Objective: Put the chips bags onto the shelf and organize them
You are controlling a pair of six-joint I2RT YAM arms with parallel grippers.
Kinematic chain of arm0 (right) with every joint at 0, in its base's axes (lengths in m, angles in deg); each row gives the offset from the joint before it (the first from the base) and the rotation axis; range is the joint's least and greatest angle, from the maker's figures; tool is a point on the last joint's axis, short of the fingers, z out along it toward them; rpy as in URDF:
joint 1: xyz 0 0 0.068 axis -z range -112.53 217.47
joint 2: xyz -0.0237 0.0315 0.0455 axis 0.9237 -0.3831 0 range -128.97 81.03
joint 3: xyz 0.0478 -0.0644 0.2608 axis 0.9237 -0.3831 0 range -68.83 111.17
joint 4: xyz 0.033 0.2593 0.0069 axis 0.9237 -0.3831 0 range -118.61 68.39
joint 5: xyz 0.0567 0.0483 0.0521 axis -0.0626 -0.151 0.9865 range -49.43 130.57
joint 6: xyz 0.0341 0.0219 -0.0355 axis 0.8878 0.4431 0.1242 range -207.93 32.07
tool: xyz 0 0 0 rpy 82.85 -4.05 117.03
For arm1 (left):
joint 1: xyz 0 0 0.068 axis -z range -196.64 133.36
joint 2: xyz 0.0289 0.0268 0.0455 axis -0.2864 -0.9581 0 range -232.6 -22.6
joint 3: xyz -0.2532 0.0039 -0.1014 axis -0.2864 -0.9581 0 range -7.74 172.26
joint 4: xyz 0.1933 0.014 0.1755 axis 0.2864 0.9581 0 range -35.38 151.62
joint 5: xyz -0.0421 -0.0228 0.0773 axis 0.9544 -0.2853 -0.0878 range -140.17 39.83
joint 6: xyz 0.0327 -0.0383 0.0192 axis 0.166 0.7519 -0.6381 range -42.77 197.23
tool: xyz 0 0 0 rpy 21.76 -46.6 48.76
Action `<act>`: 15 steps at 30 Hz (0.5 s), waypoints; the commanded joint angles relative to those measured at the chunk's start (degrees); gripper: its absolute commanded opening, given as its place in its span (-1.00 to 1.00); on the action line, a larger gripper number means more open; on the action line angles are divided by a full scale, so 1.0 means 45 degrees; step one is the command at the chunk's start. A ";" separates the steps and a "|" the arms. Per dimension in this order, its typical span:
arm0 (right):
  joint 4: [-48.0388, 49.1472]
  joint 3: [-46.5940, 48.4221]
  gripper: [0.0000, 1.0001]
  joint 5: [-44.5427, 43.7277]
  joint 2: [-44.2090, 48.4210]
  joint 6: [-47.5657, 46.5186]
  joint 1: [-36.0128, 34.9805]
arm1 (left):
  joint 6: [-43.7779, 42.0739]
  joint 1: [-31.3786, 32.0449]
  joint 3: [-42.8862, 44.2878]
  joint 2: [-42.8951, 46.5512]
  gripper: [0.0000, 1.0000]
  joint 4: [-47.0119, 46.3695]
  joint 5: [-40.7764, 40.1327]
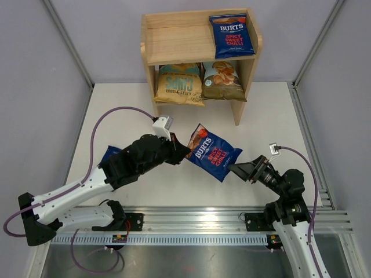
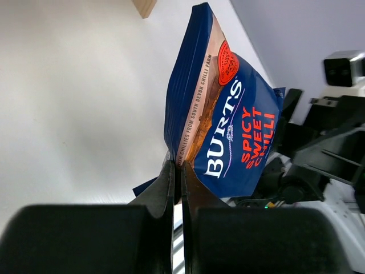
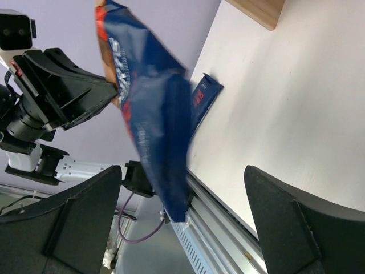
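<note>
My left gripper (image 1: pixel 186 152) is shut on the corner of a dark-blue Burts bag (image 1: pixel 212 153) and holds it above the table; the left wrist view shows the fingertips (image 2: pixel 173 171) pinching its lower edge (image 2: pixel 228 125). My right gripper (image 1: pixel 233 169) is open at the bag's other end; in the right wrist view the bag (image 3: pixel 154 114) hangs between the wide-apart fingers (image 3: pixel 85 217), untouched. A second Burts bag (image 1: pixel 232 33) lies on the shelf's (image 1: pixel 174 40) upper tier. The tan-and-teal bag (image 1: pixel 179 84) and the Cassava bag (image 1: pixel 222 80) sit on the lower tier. A third Burts bag (image 1: pixel 110 154) lies on the table, partly under my left arm.
The third bag also shows in the right wrist view (image 3: pixel 204 98), flat on the white table. The slotted rail (image 1: pixel 191 223) runs along the near edge. Grey walls close in the table on both sides. The shelf's upper tier has bare wood to the left.
</note>
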 commanded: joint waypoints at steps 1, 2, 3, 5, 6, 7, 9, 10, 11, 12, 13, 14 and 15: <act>0.2301 -0.0186 0.91 0.0351 -0.0379 0.0849 0.0024 | 0.0901 -0.0002 0.0009 0.0731 -1.00 -0.1365 0.0480; 0.2535 -0.0322 0.90 0.0370 -0.0458 0.0966 0.0024 | 0.0979 -0.0021 0.0008 0.0751 -1.00 -0.1540 0.0636; 0.3176 -0.0362 0.89 0.0409 -0.0536 0.1257 0.0024 | 0.1154 -0.0021 0.0028 0.0751 -1.00 -0.1542 0.0850; 0.3765 -0.0459 0.85 0.0448 -0.0790 0.1591 0.0005 | 0.1330 -0.0021 0.0028 0.0693 -1.00 -0.1620 0.1027; 0.4213 -0.0460 0.83 0.0448 -0.0849 0.1805 0.0024 | 0.1467 -0.0002 0.0028 0.0634 -1.00 -0.1620 0.1164; 0.4449 -0.0440 0.78 0.0448 -0.1043 0.1904 0.0024 | 0.1487 -0.0002 0.0028 0.0518 -1.00 -0.1639 0.1242; 0.5189 -0.0401 0.68 0.0546 -0.1258 0.2254 0.0024 | 0.1643 -0.0002 0.0008 0.0419 -1.00 -0.1698 0.1398; 0.5387 -0.0343 0.59 0.0623 -0.1472 0.2372 0.0024 | 0.1682 -0.0002 -0.0011 0.0284 -1.00 -0.1776 0.1457; 0.5563 -0.0323 0.53 0.0663 -0.1590 0.2547 0.0004 | 0.1741 -0.0002 -0.0011 0.0224 -1.00 -0.1815 0.1555; 0.5797 -0.0284 0.48 0.0683 -0.1688 0.2568 0.0024 | 0.1780 -0.0002 -0.0011 0.0166 -1.00 -0.1912 0.1633; 0.5857 -0.0187 0.34 0.0741 -0.1902 0.2588 0.0024 | 0.1819 -0.0002 0.0008 0.0107 -1.00 -0.1971 0.1711; 0.5897 -0.0167 0.28 0.0799 -0.1962 0.2550 0.0024 | 0.1878 -0.0002 0.0066 -0.0029 -1.00 -0.1972 0.1751; 0.5897 -0.0109 0.21 0.0839 -0.2020 0.2549 0.0024 | 0.1897 -0.0002 0.0125 -0.0088 -1.00 -0.1991 0.1790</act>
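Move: My left hand already pinches the spicy sweet chilli bag by its left end, the bag's middle about 10 cm to the right and 2 cm below. From there my right gripper waits some 17 cm right, 4 cm back and a little lower. From my open right hand the bag's middle is about 8 cm left, 6 cm ahead and 3 cm up. On the lower shelf, from that hand, the brown bag stands roughly 36 cm ahead and 3 cm left, the yellow bag beside it 20 cm left. I bring my right hand up about 3.5 cm, edging forward and left around the right end of the chilli bag, and start closing its fingers across that edge, with a slight roll. My left hand keeps its pinch, rises a couple of centimetres and tilts some 10 degrees, then carries the bag about 2 cm right, into the closing right fingers. ##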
